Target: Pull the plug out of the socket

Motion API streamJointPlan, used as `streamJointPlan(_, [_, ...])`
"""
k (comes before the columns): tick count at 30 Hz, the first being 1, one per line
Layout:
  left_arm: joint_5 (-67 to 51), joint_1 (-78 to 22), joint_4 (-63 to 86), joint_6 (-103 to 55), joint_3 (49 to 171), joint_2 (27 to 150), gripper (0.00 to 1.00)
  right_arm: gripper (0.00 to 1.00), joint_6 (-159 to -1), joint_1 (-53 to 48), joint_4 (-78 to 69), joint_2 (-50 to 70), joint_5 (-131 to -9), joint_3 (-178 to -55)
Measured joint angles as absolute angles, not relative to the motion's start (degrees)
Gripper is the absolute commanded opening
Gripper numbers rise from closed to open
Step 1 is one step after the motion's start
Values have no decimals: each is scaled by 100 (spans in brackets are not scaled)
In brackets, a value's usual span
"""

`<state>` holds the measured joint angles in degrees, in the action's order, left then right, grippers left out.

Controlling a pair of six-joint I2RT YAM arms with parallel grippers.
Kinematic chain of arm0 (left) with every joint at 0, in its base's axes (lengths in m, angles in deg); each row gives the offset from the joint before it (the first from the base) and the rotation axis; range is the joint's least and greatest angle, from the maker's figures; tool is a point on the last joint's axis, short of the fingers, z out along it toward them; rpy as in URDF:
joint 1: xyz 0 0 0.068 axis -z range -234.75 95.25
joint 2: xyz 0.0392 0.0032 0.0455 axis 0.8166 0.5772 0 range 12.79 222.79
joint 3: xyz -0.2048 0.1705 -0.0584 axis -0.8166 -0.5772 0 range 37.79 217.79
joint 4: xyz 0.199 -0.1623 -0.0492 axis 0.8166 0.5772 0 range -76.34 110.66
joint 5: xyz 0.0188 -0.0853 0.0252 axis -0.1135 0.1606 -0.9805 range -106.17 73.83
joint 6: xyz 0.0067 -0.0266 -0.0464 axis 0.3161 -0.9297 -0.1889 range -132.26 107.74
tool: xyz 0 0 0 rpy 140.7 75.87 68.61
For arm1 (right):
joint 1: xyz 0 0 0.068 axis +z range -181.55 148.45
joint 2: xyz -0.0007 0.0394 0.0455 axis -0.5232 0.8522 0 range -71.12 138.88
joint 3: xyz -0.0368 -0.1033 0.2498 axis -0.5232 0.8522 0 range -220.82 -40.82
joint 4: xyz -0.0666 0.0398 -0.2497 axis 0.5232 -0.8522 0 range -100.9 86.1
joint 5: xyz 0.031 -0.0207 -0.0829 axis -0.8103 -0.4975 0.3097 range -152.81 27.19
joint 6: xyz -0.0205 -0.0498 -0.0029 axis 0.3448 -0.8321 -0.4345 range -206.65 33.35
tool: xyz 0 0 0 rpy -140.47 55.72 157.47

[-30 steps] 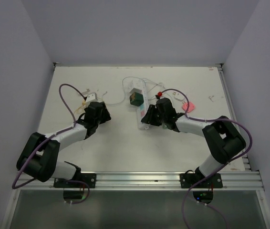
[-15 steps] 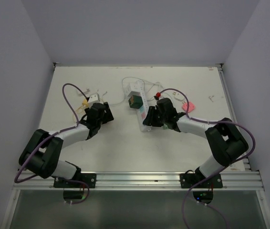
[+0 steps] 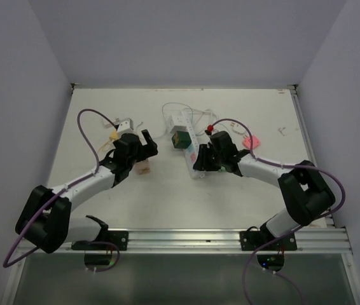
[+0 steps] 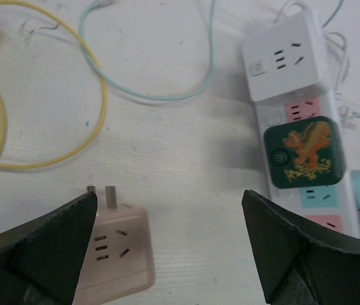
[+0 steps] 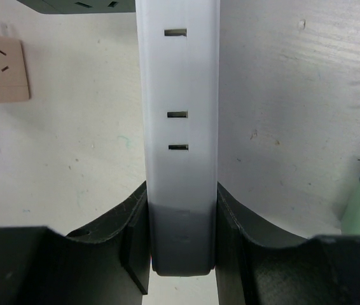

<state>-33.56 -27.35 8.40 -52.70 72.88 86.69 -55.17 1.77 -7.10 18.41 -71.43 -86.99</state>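
The socket (image 3: 191, 147), a long white strip with pastel outlets (image 4: 302, 197), lies on the table right of centre. My right gripper (image 3: 200, 160) is shut on its near end, and the strip's white side (image 5: 180, 95) is clamped between both fingers. The plug (image 4: 116, 244), a pale pink cube with two metal prongs, lies loose on the table (image 3: 144, 168), apart from the socket. My left gripper (image 4: 170, 198) hangs over it wide open; the cube lies by the left finger (image 4: 46, 244), and nothing is gripped. The plug also shows at the left edge of the right wrist view (image 5: 2, 67).
A dark green adapter with an orange dragon (image 4: 303, 152) sits plugged into the strip, and a white cube adapter (image 4: 286, 57) sits at its far end. Yellow cable (image 4: 100, 108) and teal cable (image 4: 148, 95) loop on the table. A small pink (image 3: 251, 141) item lies behind the right arm.
My left gripper has opened wide and moved right; the pink plug now lies free on the table. The right gripper keeps its hold on the strip, which has barely shifted.
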Motion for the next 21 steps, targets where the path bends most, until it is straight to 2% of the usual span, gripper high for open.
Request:
streamJointPlan(5, [-2628, -2733, 773, -5600, 7786, 8742, 99, 0, -5646, 182, -909, 1728, -7143, -8673])
streamJointPlan(11, [-1695, -2700, 362, -6315, 8151, 9439, 99, 0, -5757, 212, -1067, 1614, -7137, -8630])
streamJointPlan(21, [-1199, -2464, 78, -6997, 8700, 10667, 96, 0, -5834, 254, -1200, 1468, -7137, -8546])
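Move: The dark green plug, still in the power strip, lies about 13 cm to the left hand's right, some 7 cm ahead and 2 cm lower. The white cube plug is 6 cm beyond it and 2 cm to its left; the peach plug stands on the table about 1 cm ahead of the left hand, 3 cm left and 5 cm below. From the right hand, which grips the strip's near end, the dark green plug is 9 cm ahead, 7 cm left and slightly higher. Rightward in an arch, the left hand swings about 12 cm from above the peach plug towards the dark green plug, drifting 3 cm forward. It rises some 4 cm, then sinks back to its starting height, rolling about 25 degrees left side down, fingers staying wide open. The right hand keeps its grip on the strip and draws it about 2 cm back and 1 cm right. ##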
